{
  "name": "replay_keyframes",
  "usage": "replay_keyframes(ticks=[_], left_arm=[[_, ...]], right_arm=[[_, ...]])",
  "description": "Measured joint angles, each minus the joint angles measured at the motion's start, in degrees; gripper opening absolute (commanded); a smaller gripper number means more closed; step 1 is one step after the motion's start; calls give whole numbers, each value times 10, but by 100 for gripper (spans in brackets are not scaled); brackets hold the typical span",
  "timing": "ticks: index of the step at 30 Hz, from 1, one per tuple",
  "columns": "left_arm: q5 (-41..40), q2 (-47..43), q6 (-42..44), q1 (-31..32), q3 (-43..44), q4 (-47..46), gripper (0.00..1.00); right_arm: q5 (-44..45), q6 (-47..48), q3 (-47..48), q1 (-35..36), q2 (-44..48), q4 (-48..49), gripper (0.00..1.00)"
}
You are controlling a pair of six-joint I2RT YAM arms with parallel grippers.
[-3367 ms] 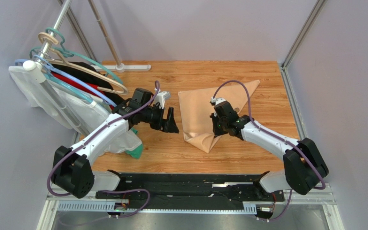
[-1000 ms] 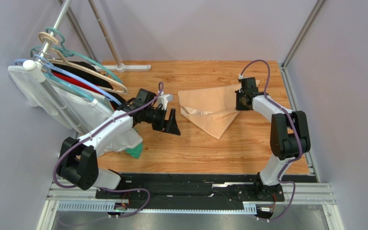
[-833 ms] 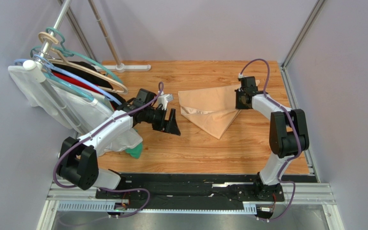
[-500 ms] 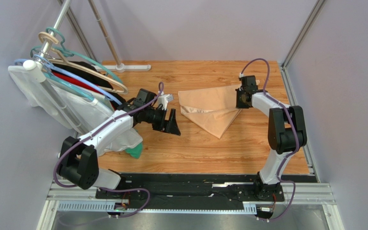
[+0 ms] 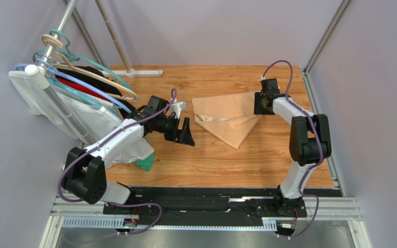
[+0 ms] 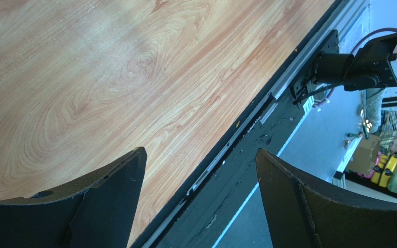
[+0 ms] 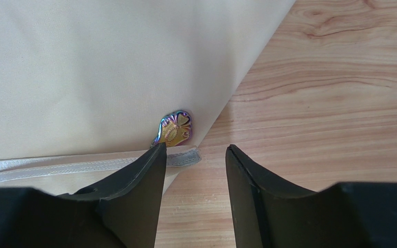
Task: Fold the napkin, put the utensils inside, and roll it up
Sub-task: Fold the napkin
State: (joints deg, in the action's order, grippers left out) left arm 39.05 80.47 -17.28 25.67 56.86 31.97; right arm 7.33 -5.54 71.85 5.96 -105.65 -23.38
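Note:
The pale peach napkin (image 5: 227, 118) lies folded into a triangle on the wooden table (image 5: 211, 160). My right gripper (image 5: 258, 108) hovers at its right corner, open, with nothing between the fingers. In the right wrist view that gripper (image 7: 193, 151) stands over the napkin's (image 7: 97, 67) stitched hem corner (image 7: 184, 158). An iridescent purple-gold utensil tip (image 7: 173, 128) peeks from under the cloth there; the rest of the utensils is hidden. My left gripper (image 5: 183, 133) hangs open and empty left of the napkin. In its own view, the left gripper (image 6: 200, 155) looks down at the table's near edge.
A clothes rack with hangers and white, red and black garments (image 5: 71, 98) crowds the left side, its foot (image 5: 136, 73) at the back. A green cloth (image 5: 145, 164) lies under the left arm. A black rail (image 5: 200, 199) runs along the near edge. Walls close both sides.
The right gripper carried a napkin corner from the near middle to the far right, folding the cloth. In the last half second it opened, let go, and backed slightly right. The left arm stayed still.

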Motion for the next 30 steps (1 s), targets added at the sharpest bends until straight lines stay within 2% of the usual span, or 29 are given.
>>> replay_keyframes(ticks=[4, 8, 11, 14, 18, 25, 30], left_arm=[[1, 0, 0, 0, 0, 0, 87], [2, 0, 0, 0, 0, 0, 87], [2, 0, 0, 0, 0, 0, 87], [2, 0, 0, 0, 0, 0, 87], [5, 0, 0, 0, 0, 0, 87], [6, 0, 0, 0, 0, 0, 87], [6, 1, 0, 0, 0, 0, 87]], right_arm=[[5, 0, 1, 0, 26, -19, 50], [-13, 2, -11, 18, 103, -18, 51], [-48, 11, -32, 59, 166, -4, 51], [-103, 26, -48, 111, 184, 27, 50], [-185, 37, -55, 150, 141, 62, 49], [-265, 68, -9, 189, 9, 70, 48], [-329, 90, 9, 207, -29, 82, 49]])
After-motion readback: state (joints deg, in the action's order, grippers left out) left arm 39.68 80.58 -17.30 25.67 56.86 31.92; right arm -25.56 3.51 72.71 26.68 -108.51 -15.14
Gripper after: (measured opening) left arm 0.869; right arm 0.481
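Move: The napkin's near-left corner, where the folded flap ends in a small open pocket, lies roughly 32 cm left of the right hand, 3 cm back and 2 cm below. The napkin's far-left corner is about 12 cm ahead of that corner; its near point is about 12 cm left of the right hand and 17 cm back, and the utensil's handle tip is 2 cm ahead and 2 cm left. For the left hand the near-left corner is some 9 cm ahead, 5 cm right and 11 cm below. Already clear of the flap, the right hand swings in an arc to its left over the napkin, about 24 cm across and some 5 cm back, rising about 10 cm and then sinking to just above its starting height. On the way the wrist turns some 45 degrees counter-clockwise, and the still half-open fingers come down near the near-left corner, one on either side of the napkin's near-left edge, without closing. ##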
